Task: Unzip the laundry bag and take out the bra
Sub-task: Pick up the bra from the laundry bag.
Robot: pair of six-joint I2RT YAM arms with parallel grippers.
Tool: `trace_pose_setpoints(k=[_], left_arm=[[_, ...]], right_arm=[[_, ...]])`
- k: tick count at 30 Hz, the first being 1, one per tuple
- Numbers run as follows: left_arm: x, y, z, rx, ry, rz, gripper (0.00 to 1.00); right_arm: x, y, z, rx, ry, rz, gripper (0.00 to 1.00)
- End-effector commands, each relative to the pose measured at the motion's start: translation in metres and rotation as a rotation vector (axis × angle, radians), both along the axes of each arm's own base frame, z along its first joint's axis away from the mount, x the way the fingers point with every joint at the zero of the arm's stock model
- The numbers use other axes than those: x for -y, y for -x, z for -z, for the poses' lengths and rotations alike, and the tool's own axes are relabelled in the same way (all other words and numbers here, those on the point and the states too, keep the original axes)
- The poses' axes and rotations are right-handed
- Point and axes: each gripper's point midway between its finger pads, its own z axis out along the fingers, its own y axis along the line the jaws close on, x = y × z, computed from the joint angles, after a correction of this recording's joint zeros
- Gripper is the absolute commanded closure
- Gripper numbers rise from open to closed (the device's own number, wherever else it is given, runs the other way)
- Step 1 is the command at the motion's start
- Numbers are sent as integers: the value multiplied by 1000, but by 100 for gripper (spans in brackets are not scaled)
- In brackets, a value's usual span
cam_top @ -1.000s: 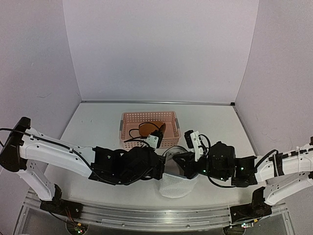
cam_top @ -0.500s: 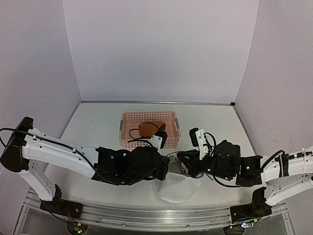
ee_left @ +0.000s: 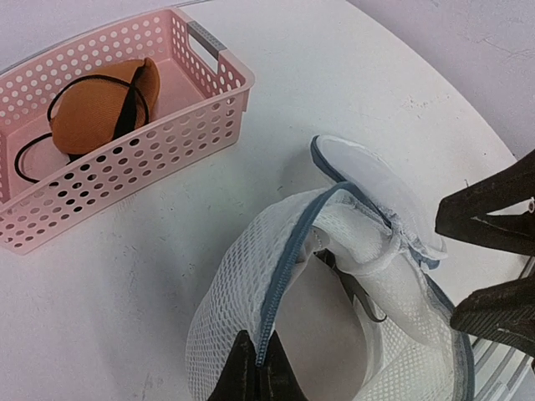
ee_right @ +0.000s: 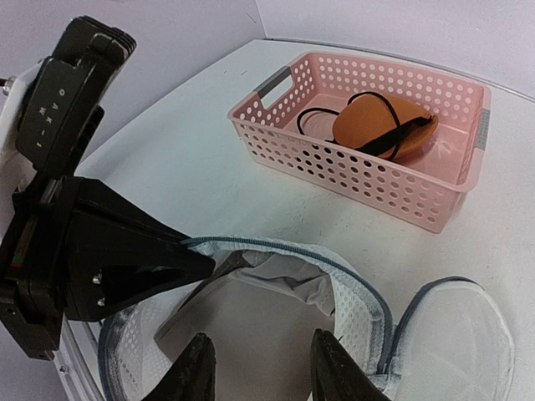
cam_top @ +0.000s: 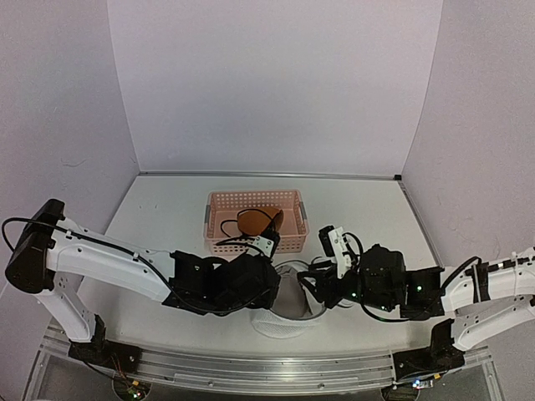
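Note:
The white mesh laundry bag point(cam_top: 282, 322) lies between the two arms, unzipped, with its round lid point(ee_left: 378, 189) flapped open to one side. My left gripper point(ee_left: 257, 368) is shut on the bag's dark grey zip rim point(ee_left: 288, 267). Inside the bag lies a pale beige bra point(ee_right: 267, 330) with a dark strap point(ee_left: 361, 294). My right gripper point(ee_right: 261, 355) hangs open just over the bag's mouth and holds nothing. From above, the left gripper point(cam_top: 272, 289) and the right gripper point(cam_top: 314, 281) face each other across the bag point(ee_right: 361, 307).
A pink lattice basket point(cam_top: 254, 194) stands just behind the bag and holds an orange-brown bra point(cam_top: 251, 221) with black straps. It also shows in the left wrist view point(ee_left: 150, 159) and the right wrist view point(ee_right: 368, 177). Walls enclose the table on three sides.
My right gripper has opened and let go of the bag. The bag has sunk lower and slumped towards the table's near edge. The left gripper keeps its grip on the rim.

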Motion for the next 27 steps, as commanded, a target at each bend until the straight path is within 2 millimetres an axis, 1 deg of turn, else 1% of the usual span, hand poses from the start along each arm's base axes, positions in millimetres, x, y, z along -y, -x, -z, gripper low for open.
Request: trace_pose_setpoints(k=[1,4,7,11,15,22,24,27], left_arm=[[-6,-2,-12,50,8,-23,100],[-4,3,-16,89,-4,-10,100],[1,9,-21,151,-37,-1,100],[4,13,-21,190,-54,4,100],[4,17,-22,207,-50,2,100],[5,20,-20,219,-56,7,100],[7,21,-20,220,-56,9,100],[9,23,-19,219,-52,16,100]], right_arm=[[-13,8,-18,-10,-42,-60,59],[-20,20,-8,-72,-23,-129,55],[-26,28,4,-128,15,-146,50],[-24,24,20,-177,65,-80,41],[-23,16,33,-212,81,-11,36],[-39,16,55,-285,88,-1,32],[-44,15,60,-300,90,5,29],[-51,13,67,-317,96,7,28]])
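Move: The grey bra lies in the open laundry bag, about 12 cm below the right gripper, some 4 cm to its left and 1 cm back. The rim held by the left gripper is about 6 cm to the right gripper's left, 1 cm back and 1 cm lower. The pink basket stands about 26 cm ahead and 11 cm left of the right gripper, 12 cm lower. From the left gripper the bra is about 3 cm right, 1 cm back and 11 cm down. Sink the right gripper about 8 cm through the bag's mouth towards the grey bra, easing a little back and left, while its fingers spread wider and tip some 20 degrees further down. Keep the left gripper's pinch on the zipper rim and draw the rim back about 2 cm, tilting those fingertips up slightly. ##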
